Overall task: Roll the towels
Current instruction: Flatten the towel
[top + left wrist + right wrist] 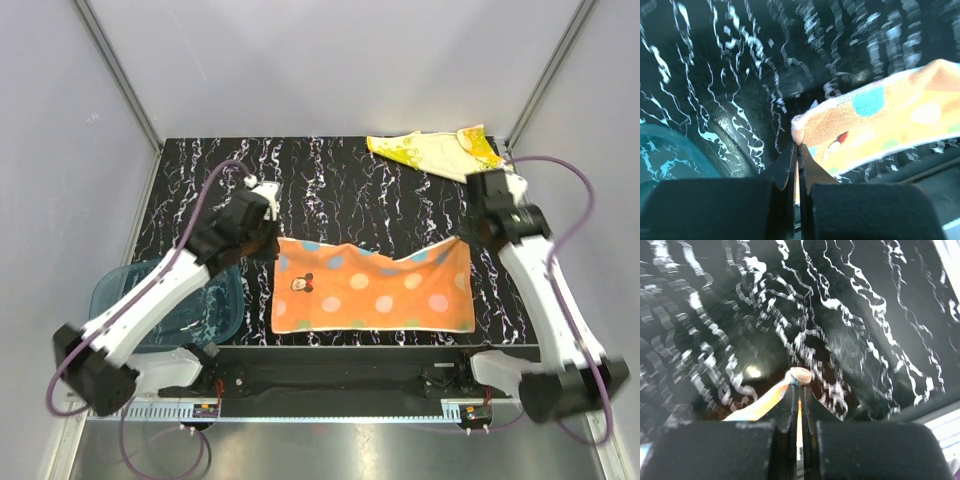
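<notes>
The orange-pink towel [375, 290] with pale dots and a cartoon mouse lies spread near the table's front edge, and its far edge sags in the middle. My left gripper [273, 240] is shut on its far left corner, and in the left wrist view the towel [890, 117] stretches rightward from the closed left gripper [798, 145]. At the far right corner my right gripper [466, 238] is also shut on the cloth. The right wrist view shows a bunched bit of the towel [801, 374] pinched at the right gripper [800, 383]. The yellow towel [432, 150] lies crumpled at the back right.
A translucent teal-blue tray [112, 288] sits at the front left, partly under my left arm, and its rim [670, 145] shows in the left wrist view. The tabletop [340, 190] is black with white veins. Grey walls enclose the sides and back.
</notes>
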{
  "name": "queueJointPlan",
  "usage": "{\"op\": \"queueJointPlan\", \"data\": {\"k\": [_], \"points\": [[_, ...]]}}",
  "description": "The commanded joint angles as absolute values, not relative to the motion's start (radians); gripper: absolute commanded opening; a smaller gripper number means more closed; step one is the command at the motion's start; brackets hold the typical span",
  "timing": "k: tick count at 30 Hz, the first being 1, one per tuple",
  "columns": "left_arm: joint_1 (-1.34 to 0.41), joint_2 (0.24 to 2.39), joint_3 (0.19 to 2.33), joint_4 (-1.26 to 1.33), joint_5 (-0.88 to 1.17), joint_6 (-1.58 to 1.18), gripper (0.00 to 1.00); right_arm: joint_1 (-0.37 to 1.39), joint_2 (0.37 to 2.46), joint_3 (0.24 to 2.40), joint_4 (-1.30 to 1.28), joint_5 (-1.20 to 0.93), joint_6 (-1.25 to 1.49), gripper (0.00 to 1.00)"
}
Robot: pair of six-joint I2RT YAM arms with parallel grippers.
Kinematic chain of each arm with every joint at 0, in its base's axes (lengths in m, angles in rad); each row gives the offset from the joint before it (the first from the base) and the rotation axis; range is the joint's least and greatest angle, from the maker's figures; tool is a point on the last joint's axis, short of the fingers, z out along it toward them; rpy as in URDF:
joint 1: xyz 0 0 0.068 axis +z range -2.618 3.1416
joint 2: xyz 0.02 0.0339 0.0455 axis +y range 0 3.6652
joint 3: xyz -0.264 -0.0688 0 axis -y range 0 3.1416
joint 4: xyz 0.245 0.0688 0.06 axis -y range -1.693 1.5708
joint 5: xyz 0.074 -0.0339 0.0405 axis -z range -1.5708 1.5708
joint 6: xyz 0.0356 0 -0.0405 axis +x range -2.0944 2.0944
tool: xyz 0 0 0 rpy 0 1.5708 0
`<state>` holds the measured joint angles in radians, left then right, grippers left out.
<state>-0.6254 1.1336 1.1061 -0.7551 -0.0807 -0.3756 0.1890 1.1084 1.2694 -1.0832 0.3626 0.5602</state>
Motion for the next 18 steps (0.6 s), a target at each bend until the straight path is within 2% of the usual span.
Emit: {"op": "queueJointPlan", "data": {"k": [1,9,10,11,12,13,14,16,18], "points": [[-0.586,1.291,1.170,-0.709,-0.057,-0.387,0.00,0.149,1.294,1.316,-0.950,0.407,0.508,0.00],[-0.402,1.618,1.265,-0.624,0.049,-0.365,0.00,0.054,1.747,1.477,-0.815,0.287,0.491,0.00],[-0.396,1.653,1.319,-0.641,0.052,-0.347,0.05,0.051,1.790,1.530,-0.827,0.282,0.491,0.03],[-0.388,1.687,1.344,-0.644,0.054,-0.335,0.19,0.046,1.865,1.558,-0.844,0.278,0.491,0.14],[-0.387,1.750,1.370,-0.652,0.051,-0.322,0.32,0.037,1.899,1.583,-0.851,0.270,0.494,0.34],[-0.384,1.776,1.397,-0.675,0.042,-0.313,0.52,0.035,1.925,1.607,-0.859,0.265,0.492,0.72],[-0.376,1.802,1.440,-0.689,0.031,-0.307,0.60,0.035,1.957,1.646,-0.867,0.281,0.495,0.83],[-0.371,1.830,1.465,-0.713,0.015,-0.304,0.72,0.029,1.965,1.672,-0.887,0.299,0.494,0.98],[-0.371,1.792,1.436,-0.704,-0.021,-0.313,0.82,0.026,1.930,1.667,-0.873,0.325,0.488,1.00]]}}
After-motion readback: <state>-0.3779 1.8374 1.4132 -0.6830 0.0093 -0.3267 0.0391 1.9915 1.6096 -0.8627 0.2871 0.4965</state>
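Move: Each gripper pinches one far corner of the raised orange towel. Bare table for the left corner lies about 11 cm ahead of the left hand and 19 below; the tray's middle is 23 cm to its left, 6 back. For the right corner, bare table lies about 15 cm ahead of the right hand, 2 right and 21 below; the yellow towel is some 31 cm straight ahead of that hand. Both hands sweep the towel forward and down, left about 18 cm, right 23, then open, releasing its corners. ##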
